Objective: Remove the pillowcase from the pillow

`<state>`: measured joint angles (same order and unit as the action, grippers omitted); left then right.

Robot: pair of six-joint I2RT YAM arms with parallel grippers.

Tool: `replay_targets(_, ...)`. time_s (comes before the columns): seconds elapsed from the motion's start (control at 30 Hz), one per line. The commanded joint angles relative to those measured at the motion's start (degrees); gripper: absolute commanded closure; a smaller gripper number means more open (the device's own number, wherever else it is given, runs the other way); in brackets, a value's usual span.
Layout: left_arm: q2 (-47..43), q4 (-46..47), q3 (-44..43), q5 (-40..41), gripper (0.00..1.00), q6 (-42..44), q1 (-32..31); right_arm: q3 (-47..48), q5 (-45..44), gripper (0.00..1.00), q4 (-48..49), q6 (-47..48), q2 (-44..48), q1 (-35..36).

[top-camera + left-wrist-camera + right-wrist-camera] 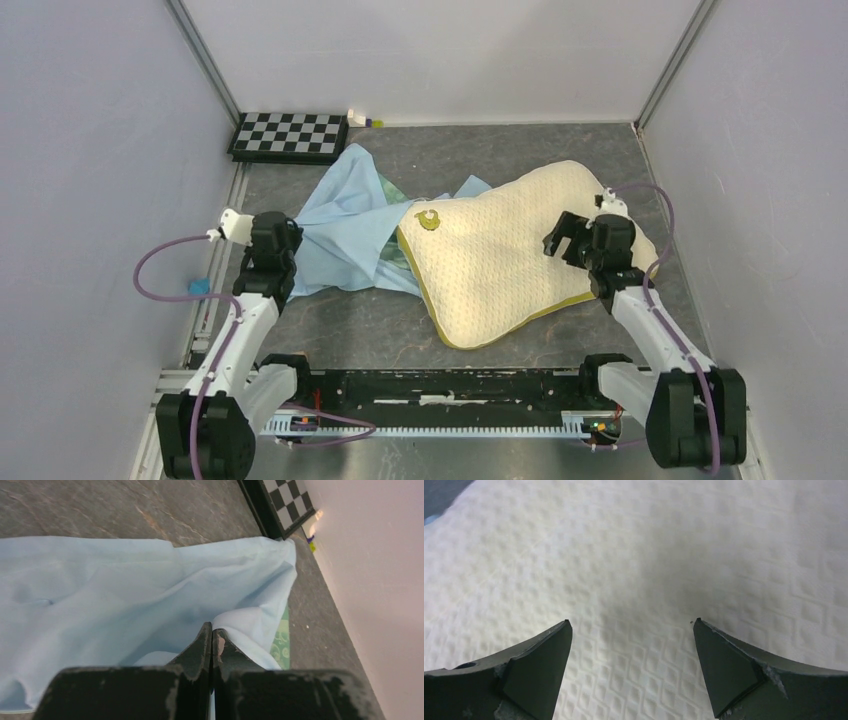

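Note:
The cream pillow [500, 255] lies bare on the table at centre right, its green logo [428, 221] near its left corner. The light-blue pillowcase [340, 225] lies crumpled to its left, touching the pillow's left edge, with its green flap [392, 190] showing. My left gripper [295, 245] is at the cloth's left end; in the left wrist view it [212, 630] is shut on a fold of the pillowcase [125, 590]. My right gripper [560, 238] hovers open over the pillow's right part; in the right wrist view it [631, 625] is empty above the dimpled pillow [634, 555].
A checkerboard [290, 135] lies at the back left, also in the left wrist view [287, 505]. A small white and green object [362, 120] sits beside it by the back wall. Walls enclose the left, back and right. A metal rail [440, 425] runs along the front.

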<state>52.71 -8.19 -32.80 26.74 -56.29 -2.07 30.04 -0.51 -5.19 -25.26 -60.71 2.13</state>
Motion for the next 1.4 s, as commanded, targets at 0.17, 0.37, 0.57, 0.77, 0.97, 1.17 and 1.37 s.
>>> replay_targets(0.17,-0.15,15.04,4.91,-9.01,0.98,-0.84,0.74,9.14,1.14,0.02,-1.73,14.89,3.39,21.99)
replay_targets(0.37,-2.42,13.28,5.55,-9.38,0.98,0.41,0.75,14.72,-12.46,0.02,-5.08,17.27,-5.00,40.69)
replay_targets(0.57,-4.23,11.20,4.79,-8.94,0.98,1.78,0.75,23.73,-19.97,0.02,-10.98,19.91,-18.26,52.13)
replay_targets(0.77,-4.29,9.62,3.84,-8.88,0.98,2.50,0.75,26.87,-19.79,0.02,-12.40,20.12,-25.51,55.61)
replay_targets(0.97,-4.99,9.22,3.88,-8.06,0.98,2.50,0.75,25.94,-26.62,0.49,-12.82,18.89,-27.19,54.73)
replay_targets(1.17,-6.26,7.05,3.33,-6.54,0.98,2.90,0.75,23.31,-30.31,1.00,-13.16,16.50,-20.91,49.95)
replay_targets(1.37,-7.05,5.20,2.99,-4.55,0.98,2.68,0.75,21.66,-33.09,1.00,-13.76,15.98,-8.73,39.61)
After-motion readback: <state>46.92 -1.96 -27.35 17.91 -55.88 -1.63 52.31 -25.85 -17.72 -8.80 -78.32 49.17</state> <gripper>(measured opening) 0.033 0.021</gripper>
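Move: The right hand, open just above the pillow, has the pillow's left part, where it will pinch, about 24 cm to its left, 5 cm back and 2 cm lower. The yellow mark lies some 29 cm left and 4 cm ahead; the pillowcase's middle is roughly 47 cm left, level with it. For the left hand, still gripping the pillowcase, that pillow part is about 35 cm right, 7 cm back and 9 cm lower. Right hand sweeps about 26 cm left over the pillow, pinches its left part, then draws right and up. ##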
